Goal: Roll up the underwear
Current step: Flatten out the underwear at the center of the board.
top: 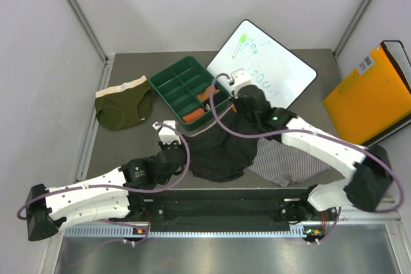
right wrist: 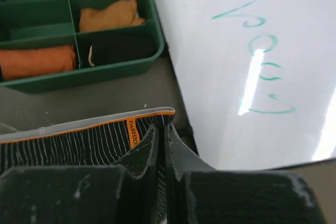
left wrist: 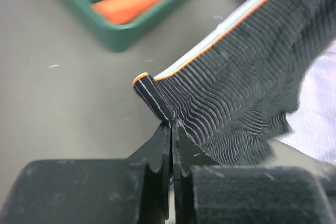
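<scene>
Black underwear (top: 218,153) with fine white lines and an orange-edged waistband hangs between my grippers over the table's middle. My left gripper (top: 172,139) is shut on its left waistband corner; in the left wrist view the gripper (left wrist: 171,125) pinches the cloth (left wrist: 247,77) at that corner. My right gripper (top: 241,111) is shut on the opposite corner; in the right wrist view the gripper (right wrist: 164,125) clamps the waistband (right wrist: 79,140) beside an orange label. Olive green underwear (top: 123,108) with a cream waistband lies at the left. Grey-white striped underwear (top: 286,162) lies under my right arm.
A green divided tray (top: 168,81) with rolled orange and dark cloths stands behind the black underwear, also in the wrist views (left wrist: 121,35) (right wrist: 79,80). A whiteboard (top: 270,68) lies at the back right, and an orange folder (top: 372,94) at the far right.
</scene>
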Controlling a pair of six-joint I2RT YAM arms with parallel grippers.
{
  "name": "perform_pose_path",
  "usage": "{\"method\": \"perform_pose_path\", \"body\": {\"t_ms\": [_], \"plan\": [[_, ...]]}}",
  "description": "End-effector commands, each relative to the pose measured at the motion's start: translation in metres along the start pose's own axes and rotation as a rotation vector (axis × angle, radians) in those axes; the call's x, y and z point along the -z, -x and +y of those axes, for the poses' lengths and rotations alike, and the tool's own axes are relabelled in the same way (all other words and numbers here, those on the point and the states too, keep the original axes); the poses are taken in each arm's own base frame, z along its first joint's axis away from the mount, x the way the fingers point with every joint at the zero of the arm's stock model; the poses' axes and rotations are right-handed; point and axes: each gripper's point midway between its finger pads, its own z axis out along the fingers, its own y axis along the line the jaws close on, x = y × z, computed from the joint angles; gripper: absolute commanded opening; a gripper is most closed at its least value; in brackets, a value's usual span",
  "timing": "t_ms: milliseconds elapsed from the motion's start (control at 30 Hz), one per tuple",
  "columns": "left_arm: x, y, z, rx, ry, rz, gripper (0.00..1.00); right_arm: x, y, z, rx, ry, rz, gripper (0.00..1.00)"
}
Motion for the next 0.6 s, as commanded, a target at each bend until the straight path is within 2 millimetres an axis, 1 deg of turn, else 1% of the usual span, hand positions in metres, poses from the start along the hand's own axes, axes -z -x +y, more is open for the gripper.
{"method": "perform_pose_path", "body": {"t_ms": [0, 33, 67, 100, 133, 200, 233, 267, 333, 367, 400, 433, 467, 500, 533, 567], "plan": [[-0.006, 0.008, 0.038, 0.084, 0.138, -0.142, 0.0, -0.045, 0.016, 0.032, -0.003, 0.074, -0.024, 0.0], [-0.007, 0.005, 0.043, 0.087, 0.151, -0.142, 0.0, -0.063, 0.012, 0.042, 0.003, 0.082, -0.006, 0.0], [-0.008, -0.001, 0.052, 0.082, 0.177, -0.143, 0.0, -0.074, 0.008, 0.049, 0.011, 0.089, 0.008, 0.0], [-0.008, -0.003, 0.056, 0.085, 0.187, -0.147, 0.0, -0.082, 0.006, 0.054, 0.014, 0.099, 0.017, 0.0], [-0.009, -0.004, 0.06, 0.078, 0.198, -0.152, 0.0, -0.099, 0.002, 0.063, 0.021, 0.102, 0.032, 0.0], [-0.01, -0.007, 0.073, 0.073, 0.239, -0.156, 0.0, -0.112, -0.001, 0.069, 0.028, 0.101, 0.048, 0.0], [-0.011, -0.009, 0.077, 0.07, 0.251, -0.153, 0.0, -0.117, 0.004, 0.072, 0.023, 0.103, 0.044, 0.0], [-0.013, -0.011, 0.085, 0.067, 0.277, -0.151, 0.0, -0.125, -0.004, 0.075, 0.025, 0.095, 0.064, 0.0], [-0.019, -0.011, 0.088, 0.067, 0.269, -0.153, 0.0, -0.131, -0.004, 0.078, 0.021, 0.09, 0.065, 0.0], [-0.024, -0.02, 0.094, 0.071, 0.265, -0.12, 0.0, -0.136, -0.012, 0.078, 0.022, 0.082, 0.088, 0.0], [-0.027, -0.021, 0.095, 0.069, 0.26, -0.11, 0.0, -0.137, -0.014, 0.078, 0.022, 0.078, 0.098, 0.0], [-0.029, -0.023, 0.098, 0.076, 0.259, -0.099, 0.0, -0.137, -0.013, 0.078, 0.013, 0.073, 0.105, 0.07], [-0.033, -0.025, 0.101, 0.092, 0.261, -0.08, 0.0, -0.134, -0.018, 0.076, 0.022, 0.066, 0.128, 0.16], [-0.035, -0.024, 0.103, 0.096, 0.266, -0.076, 0.0, -0.129, -0.013, 0.073, 0.015, 0.06, 0.12, 0.27], [-0.036, -0.023, 0.104, 0.097, 0.268, -0.072, 0.0, -0.124, -0.018, 0.069, 0.014, 0.056, 0.13, 0.53], [-0.04, -0.021, 0.104, 0.104, 0.262, -0.066, 0.0, -0.117, -0.019, 0.066, 0.004, 0.054, 0.127, 0.64]]}}
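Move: The dark striped underwear hangs by its waistband, one corner pinched in each hand. The left hand's corner is headed for bare table about 10 cm left, 4 cm ahead and 15 cm below; the olive underwear lies 24 cm left and 16 ahead, and the green tray's middle 24 ahead and 3 right. The right's landing spot is roughly 10 cm left, 8 ahead and 21 below, with the tray's middle 17 left and 13 ahead and the whiteboard's 12 right and 22 ahead. The underwear is swept down and to the left in front of the green tray, both hands still pinching its waistband. The right hand drops some 11 cm while going left and forward towards the tray's near edge, tipping its fingers down slightly, then stops and opens them almost halfway. The left hand goes about 9 cm left and nearly as far down, slightly forward, turning counter-clockwise and keeping its corner shut in the fingers. ##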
